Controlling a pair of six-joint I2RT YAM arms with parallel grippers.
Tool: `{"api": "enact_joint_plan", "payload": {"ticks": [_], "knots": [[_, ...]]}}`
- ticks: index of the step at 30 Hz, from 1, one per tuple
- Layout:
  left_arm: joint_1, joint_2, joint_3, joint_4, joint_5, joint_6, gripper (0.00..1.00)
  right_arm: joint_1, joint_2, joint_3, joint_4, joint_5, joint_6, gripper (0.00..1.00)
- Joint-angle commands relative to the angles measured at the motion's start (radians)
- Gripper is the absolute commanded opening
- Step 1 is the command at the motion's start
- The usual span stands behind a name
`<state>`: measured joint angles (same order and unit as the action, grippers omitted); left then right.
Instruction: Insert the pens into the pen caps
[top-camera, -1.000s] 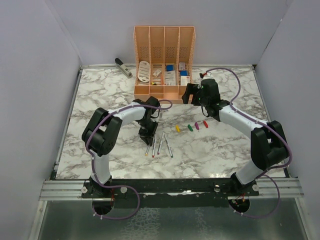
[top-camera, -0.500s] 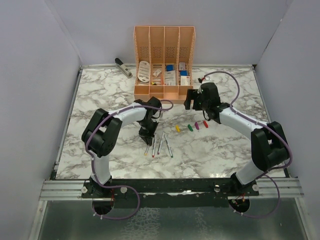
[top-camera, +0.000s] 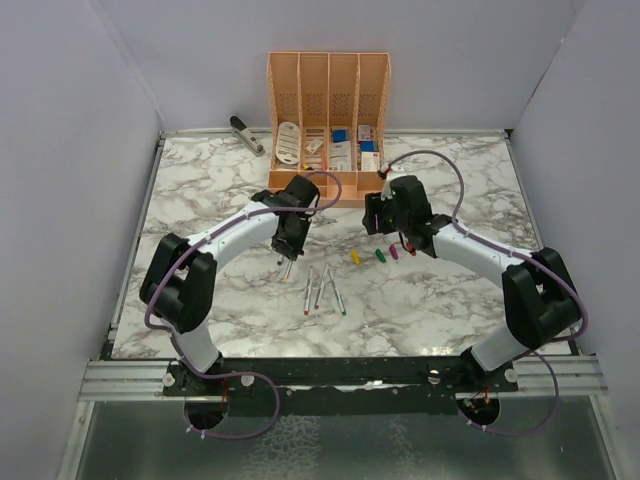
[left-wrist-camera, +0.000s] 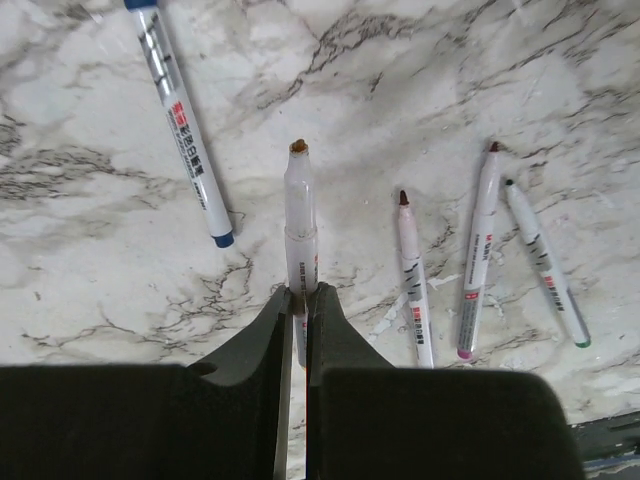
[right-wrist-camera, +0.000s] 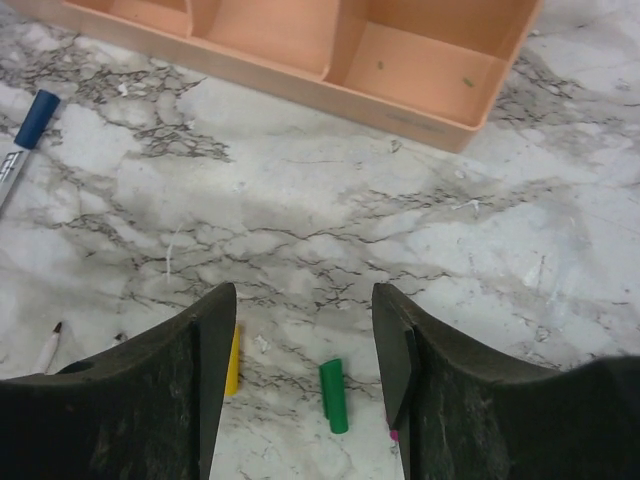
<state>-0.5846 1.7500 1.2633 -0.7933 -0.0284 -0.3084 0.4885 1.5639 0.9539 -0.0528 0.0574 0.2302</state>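
My left gripper (left-wrist-camera: 300, 295) is shut on a silver-grey pen (left-wrist-camera: 300, 215) with an orange-brown tip, held above the marble; from above the gripper (top-camera: 286, 248) has the pen (top-camera: 284, 268) sticking out below it. Three more pens (left-wrist-camera: 478, 262) lie side by side on the table (top-camera: 321, 288). A pen with a blue cap on it (left-wrist-camera: 185, 125) lies apart. My right gripper (right-wrist-camera: 302, 292) hangs open over the green cap (right-wrist-camera: 334, 395), with the yellow cap (right-wrist-camera: 232, 362) by its left finger and a sliver of purple cap (right-wrist-camera: 394, 436) by its right. A red cap (top-camera: 410, 248) ends the row.
The peach desk organiser (top-camera: 328, 130) stands at the back centre, its front tray (right-wrist-camera: 400, 50) just beyond my right gripper. A grey stapler (top-camera: 246, 135) lies at the back left. Grey walls close in the marble table (top-camera: 200, 200) on both sides.
My left gripper closed on a pen from the group and lifted it away towards the back. My right gripper moved down and towards the front over the caps, its jaws narrowing.
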Motion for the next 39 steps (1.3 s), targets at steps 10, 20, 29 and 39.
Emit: {"api": "enact_joint_plan", "payload": {"ticks": [10,20,29,39], "knots": [[0.008,-0.176,0.053,0.271,-0.068,0.044,0.00,0.072,0.070,0.033,-0.036,-0.109,-0.048,0.54],[0.043,-0.191,-0.018,0.497,0.095,0.047,0.00,0.145,0.140,0.066,-0.087,-0.102,-0.058,0.46],[0.073,-0.228,-0.072,0.571,0.157,0.053,0.00,0.185,0.188,0.089,-0.150,-0.054,-0.038,0.39],[0.098,-0.253,-0.103,0.581,0.200,0.057,0.00,0.188,0.247,0.118,-0.197,0.038,-0.015,0.38]]}}
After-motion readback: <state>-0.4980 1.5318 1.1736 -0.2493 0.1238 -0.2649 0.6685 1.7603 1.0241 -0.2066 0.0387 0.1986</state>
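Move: The yellow cap lies on the table about 5 cm back from the right hand, 6 cm to its left and 9 cm below. The green cap is some 7 cm to the right of the yellow cap and level with it, the magenta cap 10 cm to the right and 1 cm farther out. From the left hand, which holds the orange-tipped pen, the yellow cap is roughly 17 cm right, 2 cm ahead and 5 cm lower; the blue-capped pen's middle lies 5 cm ahead, 3 cm left. Down, back and to its left, the right hand sinks some 7 cm towards the yellow cap, tipping its fingers steeper, turning counter-clockwise and narrowing its still-open fingers to either side of the cap. Meanwhile the left hand, keeping its pinch on the pen, climbs about 11 cm while going forward 9 and a little right, fingertips swinging up forward and rightward. ##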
